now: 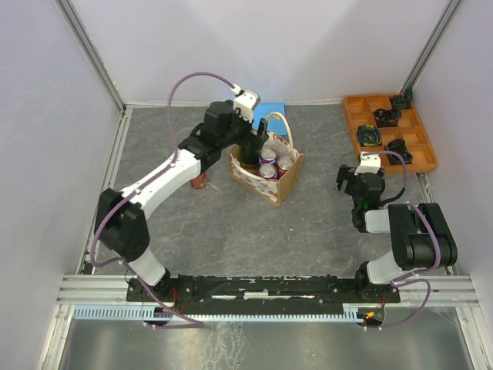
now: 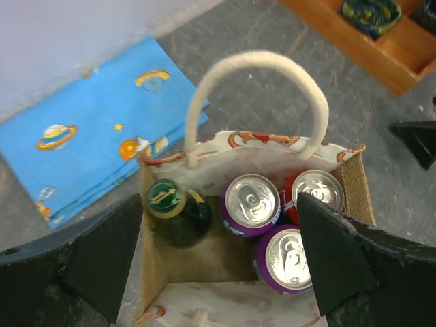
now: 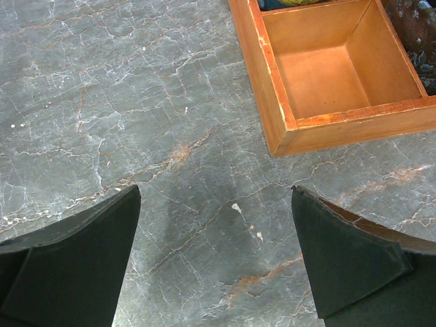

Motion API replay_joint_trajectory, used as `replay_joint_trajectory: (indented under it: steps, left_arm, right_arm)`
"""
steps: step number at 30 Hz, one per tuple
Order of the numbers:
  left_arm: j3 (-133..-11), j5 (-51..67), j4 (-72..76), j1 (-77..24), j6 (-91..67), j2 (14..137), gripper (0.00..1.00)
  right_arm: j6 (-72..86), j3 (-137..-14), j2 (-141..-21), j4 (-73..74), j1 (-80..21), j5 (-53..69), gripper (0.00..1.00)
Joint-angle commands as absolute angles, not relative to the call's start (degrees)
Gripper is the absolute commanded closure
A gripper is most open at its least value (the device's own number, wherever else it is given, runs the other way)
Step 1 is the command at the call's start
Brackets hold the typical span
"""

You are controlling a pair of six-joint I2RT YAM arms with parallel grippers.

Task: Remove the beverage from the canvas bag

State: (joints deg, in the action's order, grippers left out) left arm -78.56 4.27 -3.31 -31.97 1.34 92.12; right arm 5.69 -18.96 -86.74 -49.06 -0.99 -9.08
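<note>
The canvas bag (image 1: pixel 258 183) stands at mid table with its mouth open; the left wrist view shows its printed far wall (image 2: pixel 272 146) and one cream handle (image 2: pixel 255 65). Inside are a dark green bottle with a green cap (image 2: pixel 167 204), two purple cans (image 2: pixel 251 201) (image 2: pixel 286 255) and a red can (image 2: pixel 317 187). My left gripper (image 1: pixel 254 144) (image 2: pixel 221 252) is open just above the bag's mouth, its fingers spanning the bottle and cans, holding nothing. My right gripper (image 1: pixel 348 181) (image 3: pixel 214 252) is open and empty over bare table, to the right of the bag.
An orange compartment tray (image 1: pixel 420 158) with dark items stands at the back right; its near corner shows in the right wrist view (image 3: pixel 286 129). A flat blue printed rectangle (image 1: pixel 273 109) (image 2: pixel 88 150) lies behind the bag. A reddish can (image 1: pixel 200 182) stands on the table left of the bag, by my left arm.
</note>
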Motion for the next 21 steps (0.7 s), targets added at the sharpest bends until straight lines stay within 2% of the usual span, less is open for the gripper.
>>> replay_joint_trajectory:
  steps: [1, 9, 21]
  left_arm:
    - [-85.8, 9.67, -8.14, -33.13, 5.72, 96.17, 0.0]
    - [-94.83, 9.99, -21.21, -36.18, 7.7, 103.91, 0.0]
    - [-96.69, 7.28, -30.34, -39.48, 6.33, 106.22, 0.0]
  right_arm:
    - [5.1, -20.21, -86.56, -50.98, -0.97, -8.87, 0.01]
    - [5.02, -20.16, -86.56, -50.98, -0.97, -8.88, 0.01]
    - [5.09, -20.21, -86.53, -50.93, -0.97, -8.88, 0.01]
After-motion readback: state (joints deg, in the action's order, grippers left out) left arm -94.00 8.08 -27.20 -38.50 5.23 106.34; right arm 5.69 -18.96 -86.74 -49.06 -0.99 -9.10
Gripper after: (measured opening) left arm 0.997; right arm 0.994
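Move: Down in the canvas bag, the front purple can stands about 6 cm to the right of the empty left hand, 3 cm nearer the base and some 20 cm below. The rear purple can is 6 cm beyond it; the red can is 6 cm to its right and 3 cm farther out. The green bottle lies roughly 4 cm ahead of the left hand, level with it sideways. From the right hand the front purple can is about 30 cm left and 2 cm farther out. Sinking about 8 cm over the bag, the left hand swings some 5 cm right, away from above the bottle, and then draws back about 4 cm towards the front purple can. The fingers stay wide open while the wrist tips them some 20 degrees more steeply down and turns slightly clockwise. No touch can be seen. ##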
